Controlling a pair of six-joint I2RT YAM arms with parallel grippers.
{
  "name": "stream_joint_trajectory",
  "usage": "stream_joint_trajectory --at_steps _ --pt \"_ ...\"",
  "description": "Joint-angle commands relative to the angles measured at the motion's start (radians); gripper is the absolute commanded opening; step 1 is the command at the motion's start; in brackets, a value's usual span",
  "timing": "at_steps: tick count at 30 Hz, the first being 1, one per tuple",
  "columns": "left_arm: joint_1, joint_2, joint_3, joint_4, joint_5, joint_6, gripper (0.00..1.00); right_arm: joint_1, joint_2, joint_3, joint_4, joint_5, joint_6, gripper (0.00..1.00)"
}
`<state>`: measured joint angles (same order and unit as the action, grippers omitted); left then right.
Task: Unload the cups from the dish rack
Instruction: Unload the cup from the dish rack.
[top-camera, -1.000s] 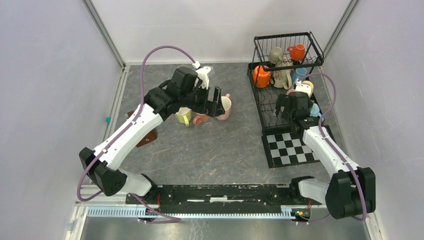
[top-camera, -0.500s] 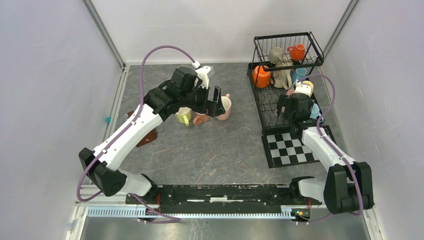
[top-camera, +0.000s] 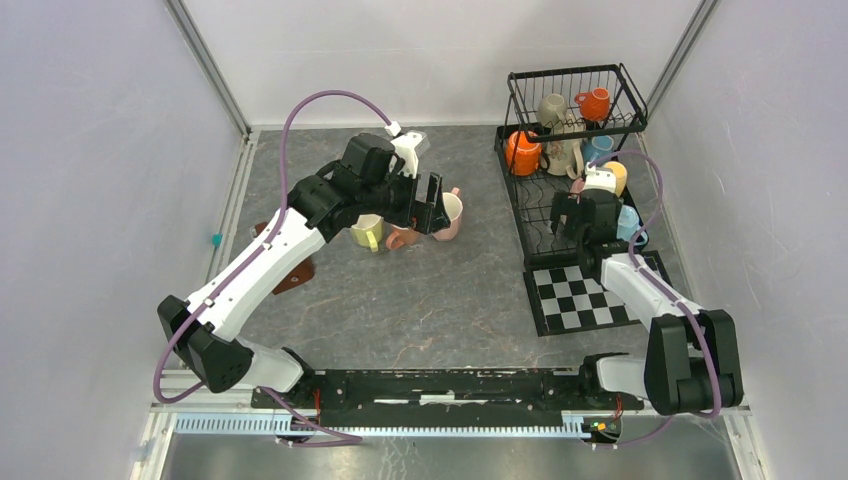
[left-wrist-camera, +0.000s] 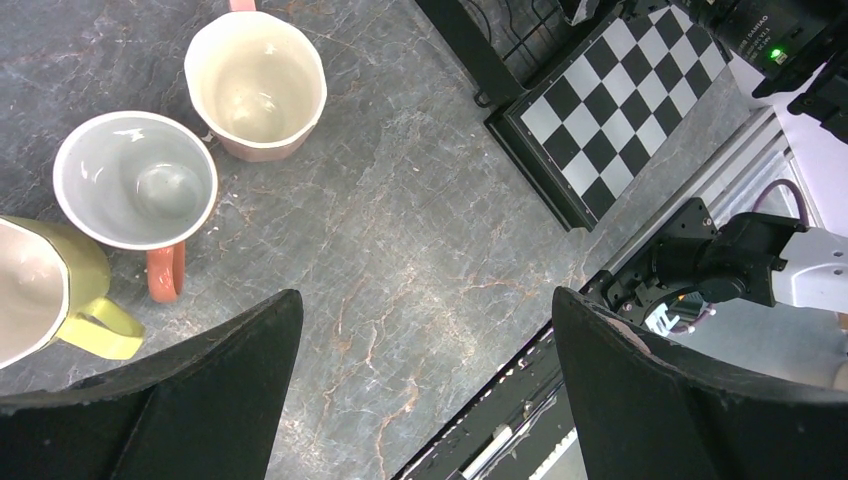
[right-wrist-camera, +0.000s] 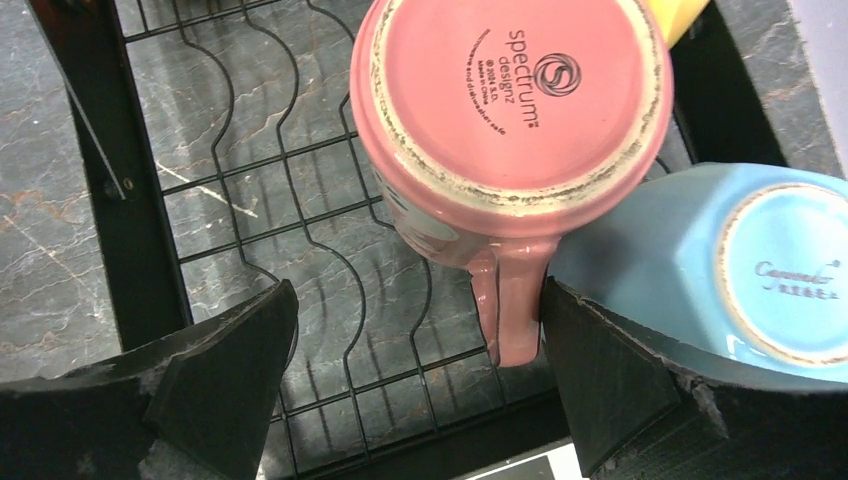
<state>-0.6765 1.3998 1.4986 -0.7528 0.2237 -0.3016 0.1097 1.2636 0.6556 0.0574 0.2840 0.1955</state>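
The black wire dish rack (top-camera: 575, 72) stands at the back right and holds several cups: orange (top-camera: 521, 152), cream (top-camera: 562, 155), grey-olive (top-camera: 551, 107) and blue (top-camera: 598, 147). My right gripper (top-camera: 580, 215) hovers open over the lower tier (right-wrist-camera: 150, 260). In the right wrist view its jaws (right-wrist-camera: 417, 295) straddle the wires. An upside-down pink cup (right-wrist-camera: 510, 100) has its handle just inside the right finger, beside a light blue cup (right-wrist-camera: 740, 270). My left gripper (left-wrist-camera: 428, 300) hangs open and empty above the table. Below it stand a pink cup (left-wrist-camera: 257, 85), an orange-handled cup (left-wrist-camera: 135, 180) and a yellow cup (left-wrist-camera: 40, 290).
A black-and-white checkered mat (top-camera: 582, 295) lies in front of the rack. A flat brown wedge (top-camera: 293, 275) lies under the left arm. Grey walls close in the table on three sides, and the arms' base rail (top-camera: 450, 385) runs along the near edge.
My right gripper has shifted a little to the left and farther over the rack's lower tier. The left arm and the cups on the table have not moved.
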Motion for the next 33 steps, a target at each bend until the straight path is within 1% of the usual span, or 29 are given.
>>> stream_joint_trajectory --at_steps 1,8,13,18,21,25,29,33 --pt "-0.006 -0.013 0.0 0.033 0.018 0.042 1.0 -0.003 0.013 0.006 0.054 -0.085 0.012 0.98" --pt "-0.006 -0.003 -0.003 0.032 0.014 0.044 1.0 -0.002 0.019 0.022 0.042 -0.143 0.051 0.98" --pt "-0.006 0.005 -0.003 0.033 0.014 0.044 1.0 -0.002 0.053 0.057 -0.032 -0.054 0.077 0.95" --pt "-0.006 0.008 -0.007 0.034 0.006 0.044 1.0 -0.002 0.064 0.052 -0.047 0.006 0.071 0.91" --pt "-0.006 0.004 -0.012 0.033 -0.035 0.039 1.0 -0.003 0.064 0.043 -0.038 0.034 0.054 0.88" --pt "-0.006 0.003 -0.025 0.033 -0.103 0.012 1.0 -0.002 0.075 0.03 -0.006 0.034 0.032 0.78" --pt "-0.001 -0.019 -0.043 0.047 -0.169 -0.031 1.0 -0.002 0.095 0.029 0.005 0.028 0.027 0.62" --pt "0.012 -0.059 -0.069 0.063 -0.219 -0.079 1.0 -0.003 0.1 0.022 0.018 0.036 0.017 0.58"
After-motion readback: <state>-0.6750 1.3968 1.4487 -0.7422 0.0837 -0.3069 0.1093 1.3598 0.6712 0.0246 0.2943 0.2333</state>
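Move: The upside-down pink cup sits about 6 cm ahead of the right hand, 2 cm to its right and 3 cm lower, its handle pointing back between the open fingers. The light-blue cup is roughly 9 cm right of the hand, about level with it fore and aft, and the yellow cup some 10 cm ahead and 7 cm right, both some 4 cm below. From the left hand the pink cup is about 15 cm ahead, 33 cm right and 19 cm down. Right hand sways left then right, sinks 3 cm, partly closes astride the pink handle; left hand dips leftward. ##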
